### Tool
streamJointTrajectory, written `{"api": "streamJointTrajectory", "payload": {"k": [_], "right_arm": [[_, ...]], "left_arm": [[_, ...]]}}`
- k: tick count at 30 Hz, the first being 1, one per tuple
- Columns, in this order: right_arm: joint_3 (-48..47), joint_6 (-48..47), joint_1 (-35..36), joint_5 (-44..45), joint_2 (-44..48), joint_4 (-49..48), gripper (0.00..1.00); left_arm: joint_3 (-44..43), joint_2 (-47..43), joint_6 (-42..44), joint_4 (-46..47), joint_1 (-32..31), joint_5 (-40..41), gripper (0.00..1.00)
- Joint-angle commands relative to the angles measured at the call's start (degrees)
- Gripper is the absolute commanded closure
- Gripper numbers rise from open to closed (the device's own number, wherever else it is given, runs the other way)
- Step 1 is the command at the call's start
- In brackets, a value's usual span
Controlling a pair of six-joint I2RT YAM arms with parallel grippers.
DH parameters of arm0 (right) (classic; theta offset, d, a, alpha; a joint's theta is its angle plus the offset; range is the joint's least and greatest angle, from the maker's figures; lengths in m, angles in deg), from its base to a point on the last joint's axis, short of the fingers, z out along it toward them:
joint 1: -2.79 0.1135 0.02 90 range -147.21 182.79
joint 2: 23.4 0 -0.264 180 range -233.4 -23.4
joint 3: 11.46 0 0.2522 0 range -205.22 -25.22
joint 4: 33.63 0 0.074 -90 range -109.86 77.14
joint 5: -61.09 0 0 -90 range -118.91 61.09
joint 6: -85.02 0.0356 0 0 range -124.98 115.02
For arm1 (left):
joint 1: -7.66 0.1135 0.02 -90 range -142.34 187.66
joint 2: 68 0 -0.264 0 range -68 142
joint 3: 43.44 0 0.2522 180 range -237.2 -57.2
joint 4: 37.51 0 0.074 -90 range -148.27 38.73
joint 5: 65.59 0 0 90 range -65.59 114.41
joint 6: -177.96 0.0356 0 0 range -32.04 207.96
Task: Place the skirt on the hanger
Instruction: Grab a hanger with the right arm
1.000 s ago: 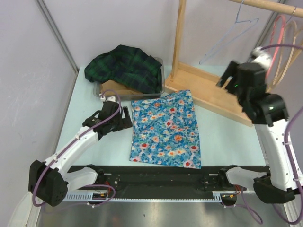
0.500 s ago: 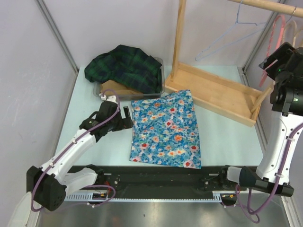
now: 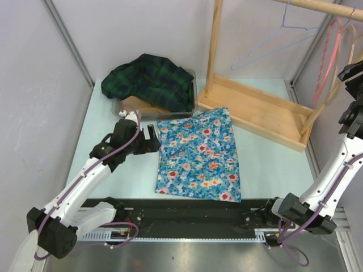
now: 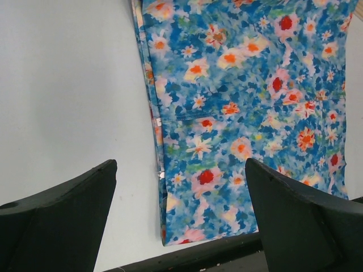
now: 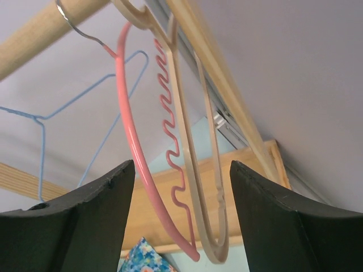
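Observation:
The skirt (image 3: 198, 156), blue with a flower print, lies flat in the middle of the table. My left gripper (image 3: 150, 140) hovers open at its upper left edge. In the left wrist view the skirt (image 4: 244, 102) fills the right side, and its left hem runs down between the wide jaws of the left gripper (image 4: 179, 164). My right gripper (image 3: 353, 71) is raised at the far right by the rail. It is open, and a pink hanger (image 5: 126, 113) and a beige hanger (image 5: 216, 258) hang just beyond the spread jaws of the right gripper (image 5: 180, 167), neither of them gripped.
A blue wire hanger (image 3: 272, 42) hangs further left on the wooden rod (image 3: 317, 5). The rack's wooden base (image 3: 255, 107) and post (image 3: 214, 45) stand behind the skirt. A dark green plaid garment (image 3: 150, 79) is heaped over a bin (image 3: 193, 93) at the back left.
My right arm has lifted and swung right, up to the hangers at the rail, and its jaws have narrowed slightly. The left gripper has edged a little further from me along the skirt's edge.

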State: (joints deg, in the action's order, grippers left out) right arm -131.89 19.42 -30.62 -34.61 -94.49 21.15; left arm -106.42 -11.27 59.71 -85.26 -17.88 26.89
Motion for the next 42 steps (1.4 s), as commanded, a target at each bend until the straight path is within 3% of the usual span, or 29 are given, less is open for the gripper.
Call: {"api": "streamJointTrajectory", "payload": {"k": [1, 10, 15, 27, 32, 42], "right_arm": [[-2.22, 0.74, -3.33, -10.64, -0.97, -7.7, 0.27], [-5.83, -0.76, -5.7, -19.08, -6.78, -10.87, 0.27], [-8.54, -3.13, -5.18, -19.45, -10.81, -8.33, 0.36], [-19.44, -13.85, 8.0, 4.62, -18.9, 4.59, 0.53], [-20.15, -17.28, 11.08, 16.22, -19.96, 6.09, 0.53], [-19.89, -17.2, 10.29, 19.05, -21.63, 5.3, 0.57]], "left_arm": [[-2.47, -0.66, 2.58, 2.36, 0.05, -3.35, 0.01], [-5.02, 2.33, 5.75, 2.27, 0.05, -4.94, 0.01], [-6.16, 3.56, 7.5, 2.18, 0.05, -6.61, 0.01], [-7.39, 5.94, 8.83, 1.57, 0.05, -7.31, 0.01], [-6.34, 5.32, 8.3, 1.83, 0.05, -7.31, 0.01], [-5.46, 5.67, 6.54, 2.62, 0.05, -8.81, 0.01]]}}
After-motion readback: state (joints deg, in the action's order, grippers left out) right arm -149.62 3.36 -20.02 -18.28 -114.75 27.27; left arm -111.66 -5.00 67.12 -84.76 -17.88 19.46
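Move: The beige hanger at the rack's right end hangs about 11 cm ahead of the right hand, 4 cm to its right and 5 cm lower. From the same hand, the pink hanger is some 9 cm ahead and 1 cm right, also 5 cm lower, and the blue one about 14 cm ahead and 13 cm left. From the left hand, the beige hanger lies roughly 16 cm ahead, 60 cm right and 27 cm up. The right hand reaches about 8 cm forward, its fingers tipping down and part-closing to either side of the beige hanger. ##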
